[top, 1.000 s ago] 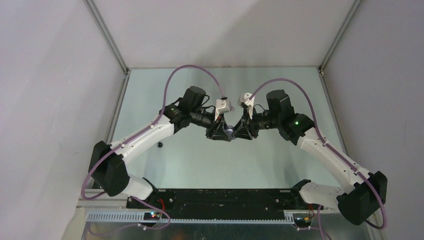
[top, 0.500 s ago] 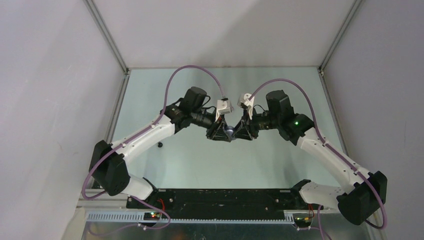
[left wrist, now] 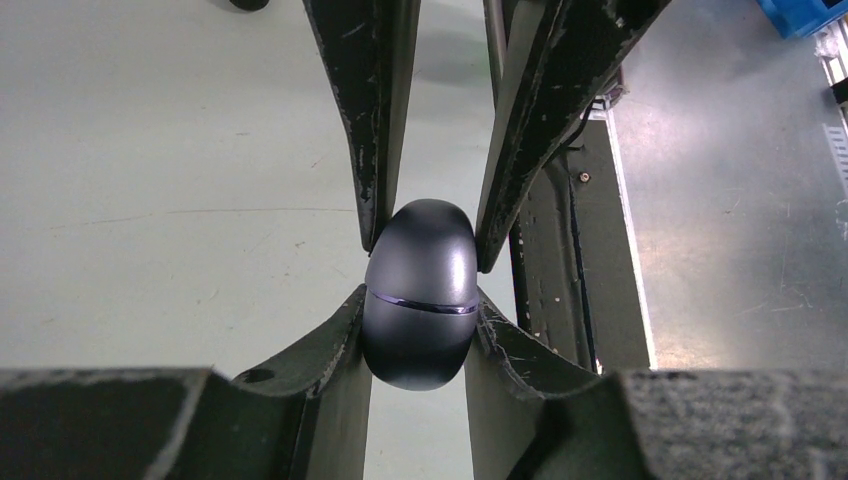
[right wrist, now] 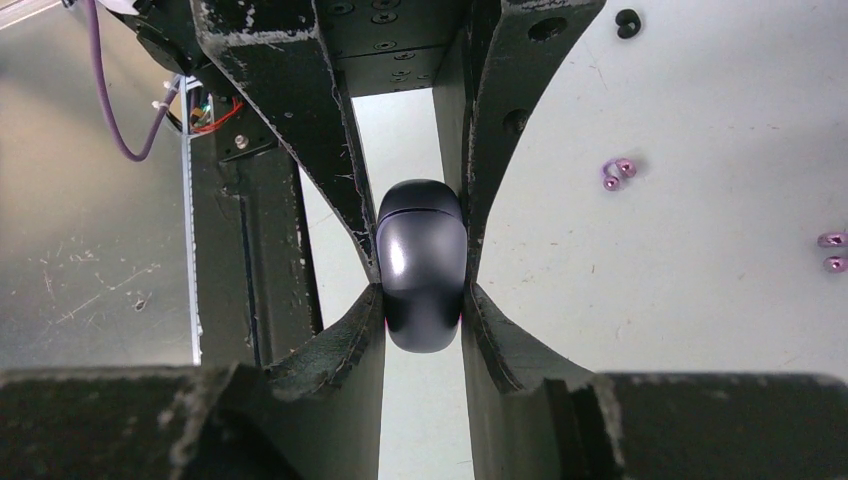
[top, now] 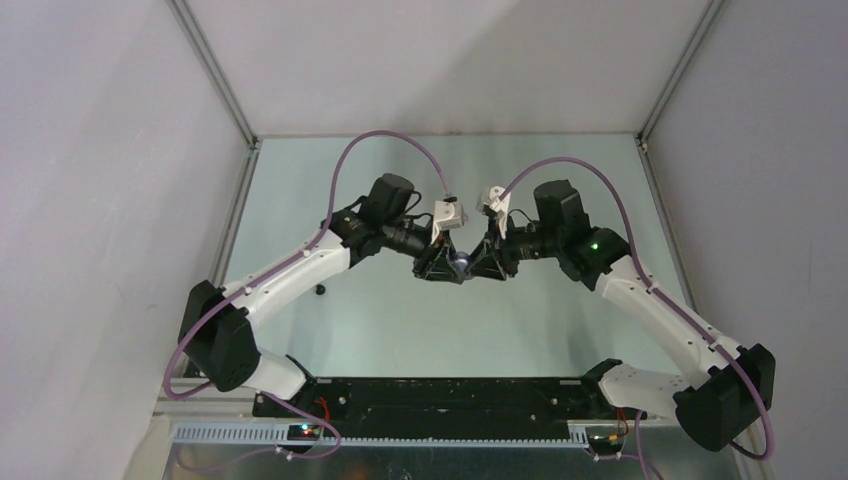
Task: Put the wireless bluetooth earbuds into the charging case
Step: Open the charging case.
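Observation:
A dark oval charging case (top: 460, 263) hangs above the middle of the table, its lid seam closed. My left gripper (top: 441, 263) and right gripper (top: 481, 262) meet nose to nose and each is shut on one end of it. The left wrist view shows the case (left wrist: 420, 295) pinched by my left gripper (left wrist: 420, 300), with the right arm's fingers (left wrist: 372, 120) clamping its far end. My right gripper (right wrist: 424, 292) pinches the case (right wrist: 420, 265) the same way. Two pale purple earbuds (right wrist: 613, 175) (right wrist: 833, 250) and a black earbud (right wrist: 628, 22) lie loose on the table.
A small black object (top: 320, 290) lies on the table beside the left arm. The black base rail (top: 430, 395) runs along the near edge. Grey walls close in the table on the left, right and back.

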Robot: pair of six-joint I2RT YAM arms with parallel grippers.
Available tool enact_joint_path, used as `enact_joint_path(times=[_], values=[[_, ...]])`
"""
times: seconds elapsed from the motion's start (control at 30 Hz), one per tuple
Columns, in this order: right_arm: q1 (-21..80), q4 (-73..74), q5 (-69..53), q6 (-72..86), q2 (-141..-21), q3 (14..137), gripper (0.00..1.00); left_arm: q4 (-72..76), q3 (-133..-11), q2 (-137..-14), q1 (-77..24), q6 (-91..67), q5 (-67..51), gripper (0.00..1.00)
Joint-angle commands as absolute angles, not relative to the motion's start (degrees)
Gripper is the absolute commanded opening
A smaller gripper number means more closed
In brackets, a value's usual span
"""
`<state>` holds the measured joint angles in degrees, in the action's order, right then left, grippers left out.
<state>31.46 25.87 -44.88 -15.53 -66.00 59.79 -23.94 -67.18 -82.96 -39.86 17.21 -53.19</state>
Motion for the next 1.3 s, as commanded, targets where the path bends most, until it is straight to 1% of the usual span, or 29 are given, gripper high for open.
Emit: enact_joint_path(times=[0.0, 0.23, 0.37, 0.57, 0.63, 0.7, 0.87, 0.97, 1.1, 1.17, 1.27], values=[[29.7, 23.06, -40.53, -17.05, -63.62, 60.27, 0.34, -26.79, -68.62, -82.71, -40.74, 19.03, -55.97, 0.0], [28.9, 23.5, -40.34, -17.73, -62.47, 60.22, 0.36, -27.24, -68.74, -82.8, -40.72, 19.26, -56.14, 0.0], [28.66, 23.7, -40.41, -18.0, -62.41, 60.28, 0.4, -27.33, -68.81, -82.81, -40.74, 19.43, -56.1, 0.0], [28.6, 24.0, -40.35, -18.51, -62.25, 60.25, 0.5, -27.41, -68.8, -82.87, -40.69, 19.49, -56.05, 0.0], [28.65, 24.1, -40.34, -18.68, -62.07, 60.21, 0.54, -27.42, -68.82, -82.85, -40.69, 19.61, -55.92, 0.0], [28.65, 24.16, -40.3, -18.83, -61.71, 60.23, 0.6, -27.42, -68.82, -82.89, -40.62, 19.62, -55.89, 0.0], [28.56, 24.02, -39.62, -19.04, -60.67, 60.26, 0.66, -27.39, -68.79, -82.92, -40.14, 19.67, -55.81, 0.0], [27.94, 22.8, -39.1, -18.11, -59.48, 60.29, 0.72, -27.65, -68.94, -82.21, -38.79, 20.04, -55.65, 0.0], [25.07, 18.7, -38.84, -14.67, -58.77, 60.23, 0.77, -27.49, -68.55, -80.72, -36.43, 20.04, -55.57, 0.0], [23.61, 16.37, -36.7, -12.45, -59.83, 60.63, 0.8, -27.45, -68.46, -80.02, -35.09, 20.25, -55.53, 0.0], [22.14, 14.92, -30.18, -9.33, -63.58, 63.21, 0.83, -27.77, -68.52, -78.63, -32.93, 20.69, -55.5, 0.0]])
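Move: Both hands hold the closed charging case between them, well above the table. The left one has its base, the case's middle about 1 cm right of that hand; the right one is at the lid, the middle about 1 cm to its left. Some 20 cm below the right hand lie two purple earbuds: one about 8 cm ahead and 9 cm left, the other roughly 16 cm ahead and 1 cm left. Keep the left gripper pinched on the case's base, easing back about 1 cm, then forward and left with the case. With the right gripper, open wide to let go of the lid as you draw away forward, right and up, slowly at first, then faster, about 7 cm in all, turning some 15 degrees clockwise. ##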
